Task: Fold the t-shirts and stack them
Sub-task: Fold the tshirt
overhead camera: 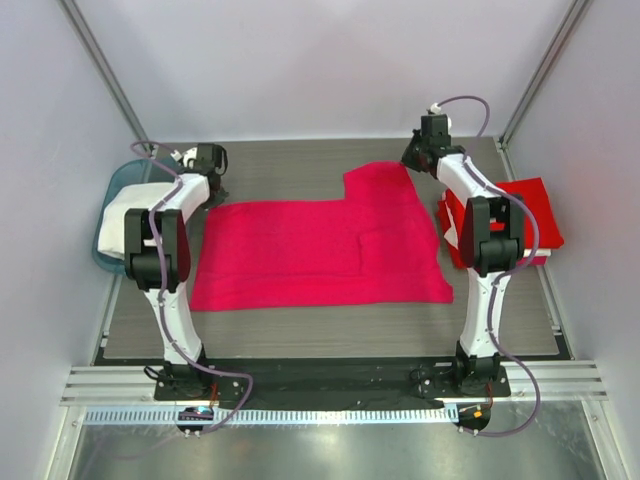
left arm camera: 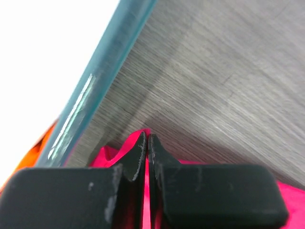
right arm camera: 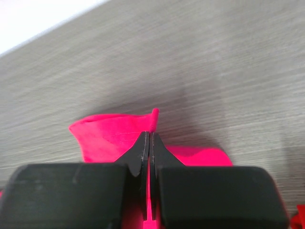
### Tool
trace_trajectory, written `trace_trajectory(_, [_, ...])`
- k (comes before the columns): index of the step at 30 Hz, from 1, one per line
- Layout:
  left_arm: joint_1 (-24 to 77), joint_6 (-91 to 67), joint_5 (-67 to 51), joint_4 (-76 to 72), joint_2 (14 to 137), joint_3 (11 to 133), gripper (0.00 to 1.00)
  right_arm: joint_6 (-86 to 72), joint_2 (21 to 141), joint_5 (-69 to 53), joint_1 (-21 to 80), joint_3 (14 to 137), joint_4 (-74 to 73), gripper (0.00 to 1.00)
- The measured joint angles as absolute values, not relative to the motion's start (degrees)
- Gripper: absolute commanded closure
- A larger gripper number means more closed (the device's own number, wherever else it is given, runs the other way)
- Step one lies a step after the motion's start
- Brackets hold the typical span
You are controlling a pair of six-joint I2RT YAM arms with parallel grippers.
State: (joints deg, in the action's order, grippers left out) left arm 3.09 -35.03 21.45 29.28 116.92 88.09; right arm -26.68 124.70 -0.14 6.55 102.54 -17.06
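A magenta-pink t-shirt (overhead camera: 320, 250) lies spread across the middle of the table. My left gripper (overhead camera: 211, 172) is at its far left corner, shut on a pinch of the pink cloth (left arm camera: 110, 155). My right gripper (overhead camera: 418, 152) is at its far right corner, shut on the pink cloth (right arm camera: 109, 136), which stands up in a fold ahead of the fingers. Folded bright red t-shirts (overhead camera: 530, 205) are stacked at the right behind my right arm. A white t-shirt (overhead camera: 125, 215) lies in the teal basket.
The teal plastic basket (overhead camera: 108, 250) stands at the left table edge, its rim (left arm camera: 90, 90) close beside my left gripper. Grey walls close in the table on three sides. Bare wood-grain table (overhead camera: 300, 165) shows beyond the shirt.
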Motion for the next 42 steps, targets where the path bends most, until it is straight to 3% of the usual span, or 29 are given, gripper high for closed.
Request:
trace_trajectory(14, [3.1, -35.5, 24.1, 25.8, 110.0, 80.8, 1.0, -27.0, 114.3, -0.2, 6.5, 90.7, -13.8, 0.99])
trace_trajectory(25, [3.1, -36.5, 24.4, 22.3, 100.1, 70.5, 1.0, -28.0, 96.6, 0.4, 6.0, 83.4, -17.7, 0.99])
trace_trajectory(42, [3.1, -38.4, 22.7, 21.7, 88.4, 62.2, 1.0, -26.6, 79.0, 0.4, 6.0, 69.9, -25.7, 0.99])
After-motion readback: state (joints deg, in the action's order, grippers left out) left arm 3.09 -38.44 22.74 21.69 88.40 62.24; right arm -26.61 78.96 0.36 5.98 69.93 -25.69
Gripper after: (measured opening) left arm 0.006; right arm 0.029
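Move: The t-shirt's far edge is pinched in both hands, and its near edge is where it is headed. The near left corner lies about 32 cm back from the left hand, 2 cm left and 3 cm below; the basket with the white shirt stands some 17 cm left of that hand, 2 cm back. From the right hand the near right corner lies about 41 cm back, 7 cm right, 8 cm below, and the red stack 23 cm right, 16 cm back. The t-shirt's far edge, already off the table, is drawn back towards its near edge by both hands with fingers kept shut. The right leads: about 18 cm back, rising some 13 cm before sinking a little. The left goes back only about 8 cm while climbing 6 cm, its fingers swinging some 10 degrees to point farther forward. ##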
